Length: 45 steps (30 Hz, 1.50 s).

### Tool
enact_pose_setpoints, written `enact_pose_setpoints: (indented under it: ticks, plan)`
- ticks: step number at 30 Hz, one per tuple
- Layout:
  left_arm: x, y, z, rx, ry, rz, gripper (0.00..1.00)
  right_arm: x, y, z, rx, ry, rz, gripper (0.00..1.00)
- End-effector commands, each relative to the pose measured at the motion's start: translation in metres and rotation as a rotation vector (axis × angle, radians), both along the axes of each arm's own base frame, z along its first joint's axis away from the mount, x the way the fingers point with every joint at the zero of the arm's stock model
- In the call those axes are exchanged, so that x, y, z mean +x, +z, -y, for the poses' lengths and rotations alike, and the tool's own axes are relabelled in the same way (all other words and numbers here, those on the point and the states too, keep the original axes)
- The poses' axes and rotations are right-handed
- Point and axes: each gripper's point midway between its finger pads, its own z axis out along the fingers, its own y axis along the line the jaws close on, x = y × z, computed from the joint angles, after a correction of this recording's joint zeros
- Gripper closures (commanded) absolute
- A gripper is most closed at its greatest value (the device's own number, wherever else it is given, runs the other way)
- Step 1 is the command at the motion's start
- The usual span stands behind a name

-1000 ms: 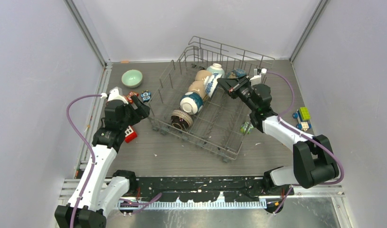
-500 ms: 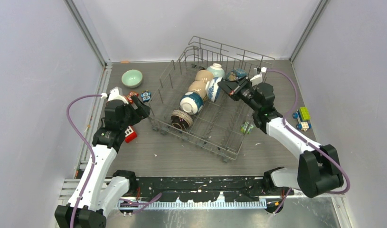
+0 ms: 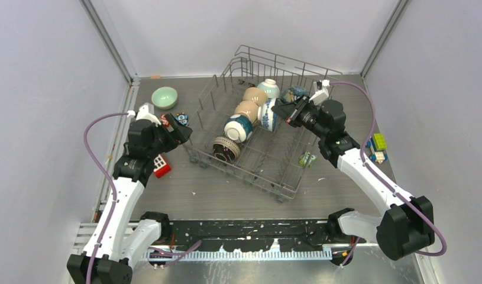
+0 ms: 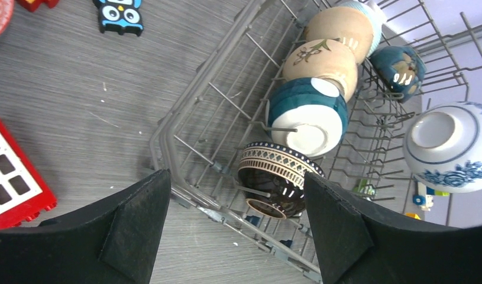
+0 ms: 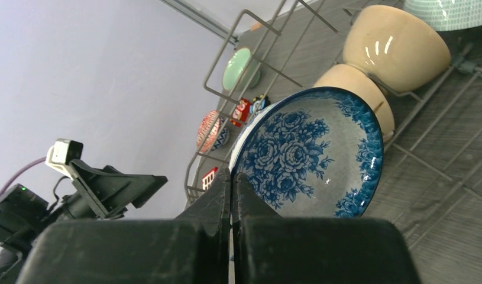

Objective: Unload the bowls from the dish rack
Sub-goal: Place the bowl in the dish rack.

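The grey wire dish rack (image 3: 285, 177) sits mid-table. A row of bowls leans in it: dark brown ribbed (image 3: 226, 148), white-teal (image 3: 238, 127), two tan ones (image 3: 248, 108) and a pale green one (image 3: 269, 87). A dark blue bowl (image 3: 296, 92) is at the back. My right gripper (image 5: 231, 177) is shut on the rim of the blue-white patterned bowl (image 5: 309, 154), holding it clear of the row over the rack. My left gripper (image 4: 235, 177) hangs open above the rack's near-left corner, nothing between its fingers. A mint green bowl (image 3: 164, 97) rests on the table, far left.
A red block with white squares (image 3: 161, 167) and a small owl figure (image 3: 180, 119) lie left of the rack, with a red-patterned bowl (image 5: 210, 130) near them. A green toy (image 3: 306, 158) and coloured bricks (image 3: 377, 145) lie to the right.
My right gripper has turned the blue-white bowl a little, the arm swinging right. The left gripper has shifted slightly back.
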Motion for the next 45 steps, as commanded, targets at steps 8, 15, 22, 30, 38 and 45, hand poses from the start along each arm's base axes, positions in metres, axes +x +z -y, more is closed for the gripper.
enact_pose_setpoints:
  ticks: [8, 15, 22, 30, 38, 45]
  plan:
    - [0.001, 0.036, 0.036, -0.084, -0.139, 0.023, 0.14, 0.000, 0.013, 0.001, -0.060, -0.012, 0.099, 0.99]
    - [-0.004, 0.022, 0.039, -0.089, -0.147, -0.008, 0.14, 0.008, -0.003, 0.000, -0.031, -0.031, 0.062, 0.99]
    - [-0.008, 0.005, 0.037, -0.091, -0.135, -0.039, 0.14, 0.021, -0.006, -0.001, 0.110, -0.083, 0.036, 0.99]
    - [-0.012, -0.005, 0.032, -0.080, -0.115, -0.050, 0.14, 0.041, -0.014, 0.002, 0.221, -0.144, 0.017, 0.99]
    - [-0.014, -0.013, 0.031, -0.073, -0.108, -0.064, 0.14, 0.047, -0.047, 0.010, 0.257, -0.191, -0.033, 0.99]
    - [-0.014, -0.019, 0.030, -0.068, -0.102, -0.074, 0.14, 0.048, -0.067, 0.013, 0.257, -0.200, -0.064, 0.99]
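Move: The right hand holds the blue-and-white floral bowl; the free slot in the dish rack lies about 17 cm below it, some 4 cm ahead and 3 cm to the left. At about that depth, the teal bowl stands roughly 7 cm ahead and 13 cm left of the hand, the near beige bowl 13 cm ahead and 9 cm left. From the left hand the slot is about 9 cm ahead, 26 cm right and 14 cm below. Lower the floral bowl about 11 cm towards the free slot beside the teal bowl with the right gripper: straight down first, then easing some 4 cm forward as you sink, then straight down again. Keep the rim pinched and let the fingers tip a little downward and turn clockwise, 10 degrees or so. Shift the open, empty left gripper about 3 cm right, letting it rise slightly, then sink. ##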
